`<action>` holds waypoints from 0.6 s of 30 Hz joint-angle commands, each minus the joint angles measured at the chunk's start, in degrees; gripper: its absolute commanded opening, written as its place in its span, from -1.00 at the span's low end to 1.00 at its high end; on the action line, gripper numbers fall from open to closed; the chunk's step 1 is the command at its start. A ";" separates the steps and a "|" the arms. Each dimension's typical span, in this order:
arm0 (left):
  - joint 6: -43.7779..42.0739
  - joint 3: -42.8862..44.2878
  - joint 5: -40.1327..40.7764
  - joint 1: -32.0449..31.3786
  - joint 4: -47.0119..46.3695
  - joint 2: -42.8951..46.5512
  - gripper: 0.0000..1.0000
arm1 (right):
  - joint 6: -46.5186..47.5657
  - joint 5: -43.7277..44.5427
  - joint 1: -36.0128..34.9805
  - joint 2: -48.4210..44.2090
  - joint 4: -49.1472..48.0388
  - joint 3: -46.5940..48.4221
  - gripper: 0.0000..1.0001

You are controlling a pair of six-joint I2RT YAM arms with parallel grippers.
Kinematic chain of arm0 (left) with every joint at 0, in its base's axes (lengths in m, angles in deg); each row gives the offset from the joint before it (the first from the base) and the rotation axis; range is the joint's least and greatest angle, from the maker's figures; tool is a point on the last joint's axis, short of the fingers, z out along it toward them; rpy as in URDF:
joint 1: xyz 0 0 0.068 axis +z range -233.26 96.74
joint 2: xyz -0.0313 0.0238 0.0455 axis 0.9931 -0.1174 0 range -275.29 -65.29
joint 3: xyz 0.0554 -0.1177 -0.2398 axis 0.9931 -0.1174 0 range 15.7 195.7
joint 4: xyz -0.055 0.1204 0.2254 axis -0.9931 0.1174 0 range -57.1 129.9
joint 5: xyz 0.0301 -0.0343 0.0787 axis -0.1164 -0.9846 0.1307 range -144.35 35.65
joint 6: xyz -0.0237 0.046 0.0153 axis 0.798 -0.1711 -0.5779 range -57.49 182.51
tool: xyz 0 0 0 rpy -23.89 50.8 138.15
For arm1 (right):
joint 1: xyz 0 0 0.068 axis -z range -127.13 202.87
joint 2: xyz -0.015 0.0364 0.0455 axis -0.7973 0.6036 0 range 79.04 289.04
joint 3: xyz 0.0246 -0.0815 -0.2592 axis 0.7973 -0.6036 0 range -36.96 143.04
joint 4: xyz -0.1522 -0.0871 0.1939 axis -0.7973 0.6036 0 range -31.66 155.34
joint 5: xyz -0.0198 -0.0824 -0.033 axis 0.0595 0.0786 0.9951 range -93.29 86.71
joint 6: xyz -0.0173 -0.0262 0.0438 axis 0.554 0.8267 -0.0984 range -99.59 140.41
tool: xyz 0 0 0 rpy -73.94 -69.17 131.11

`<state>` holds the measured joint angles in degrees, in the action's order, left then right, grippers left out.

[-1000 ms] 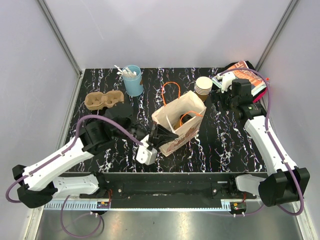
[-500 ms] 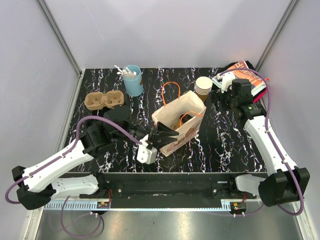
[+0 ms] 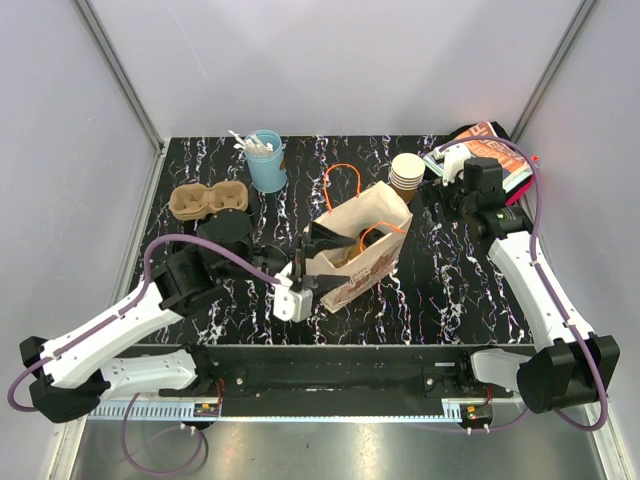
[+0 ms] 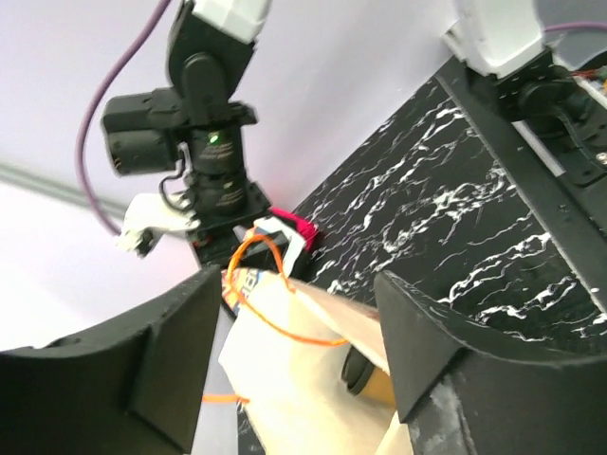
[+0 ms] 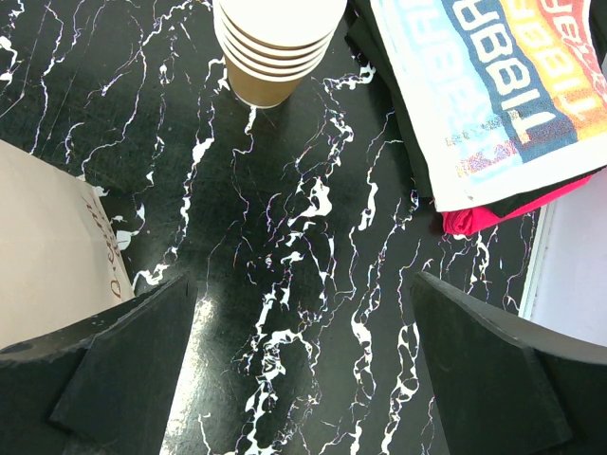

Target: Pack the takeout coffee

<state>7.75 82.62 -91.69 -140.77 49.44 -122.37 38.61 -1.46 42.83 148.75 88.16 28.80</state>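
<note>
The brown paper bag (image 3: 365, 240) with orange handles stands open at the table's middle. The takeout coffee (image 4: 365, 372), a small brown cup, lies inside it on its side, dark lid showing in the left wrist view. My left gripper (image 3: 312, 257) sits at the bag's near-left mouth. Its jaws (image 4: 296, 282) are open on either side of the bag's edge (image 4: 285, 360) and are not touching the cup. My right gripper (image 3: 437, 203) hangs open over bare table (image 5: 303, 284), to the right of the cup stack, near the printed packets.
A stack of nested brown cups (image 3: 407, 172) (image 5: 275, 47) stands behind the bag. A light-blue cup with white utensils (image 3: 266, 160) and a brown cup carrier (image 3: 207, 200) sit at the back left. Printed packets (image 3: 495, 150) (image 5: 503, 85) lie at the back right corner.
My left gripper's jaws have spread apart at the bag's mouth, and the wrist has drawn slightly back. The right arm has stayed still.
</note>
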 commanded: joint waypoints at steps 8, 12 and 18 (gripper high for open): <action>3.96 7.17 11.57 8.82 2.44 2.15 0.97 | 0.79 -0.60 0.29 -0.81 0.50 1.39 0.99; 9.22 12.52 19.22 10.05 6.92 0.05 0.98 | 0.96 -0.07 0.38 -0.46 0.41 1.74 0.99; 20.65 21.94 35.92 12.25 16.94 -4.71 0.98 | 0.79 0.63 0.29 -0.37 0.50 2.27 0.99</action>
<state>19.59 99.71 -69.94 -130.11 61.06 -125.34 38.72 -1.35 42.83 148.75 88.21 28.82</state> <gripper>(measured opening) 0.985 0.994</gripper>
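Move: The blue bucket lies far ahead of the left gripper, about 37 cm out and 17 cm to its left, some 32 cm lower. The open paper bag stands about 14 cm ahead and 5 cm to the right, its middle some 26 cm below; the cup stack is roughly 36 cm ahead and 18 cm right, the cup carrier about 33 cm ahead and 33 cm left. From the right hand, the bucket is about 13 cm ahead and 39 cm left. Draw the empty left gripper away from above the near side of the paper bag, swinging it forward about 10 cm and left about 7 cm towards the blue bucket while lifting some 6 cm. Speed up as you go, turn the wrist counter-clockwise by some 30 degrees so the fingers swing from pointing right towards forward-right, and spread the already parted fingers fully. ##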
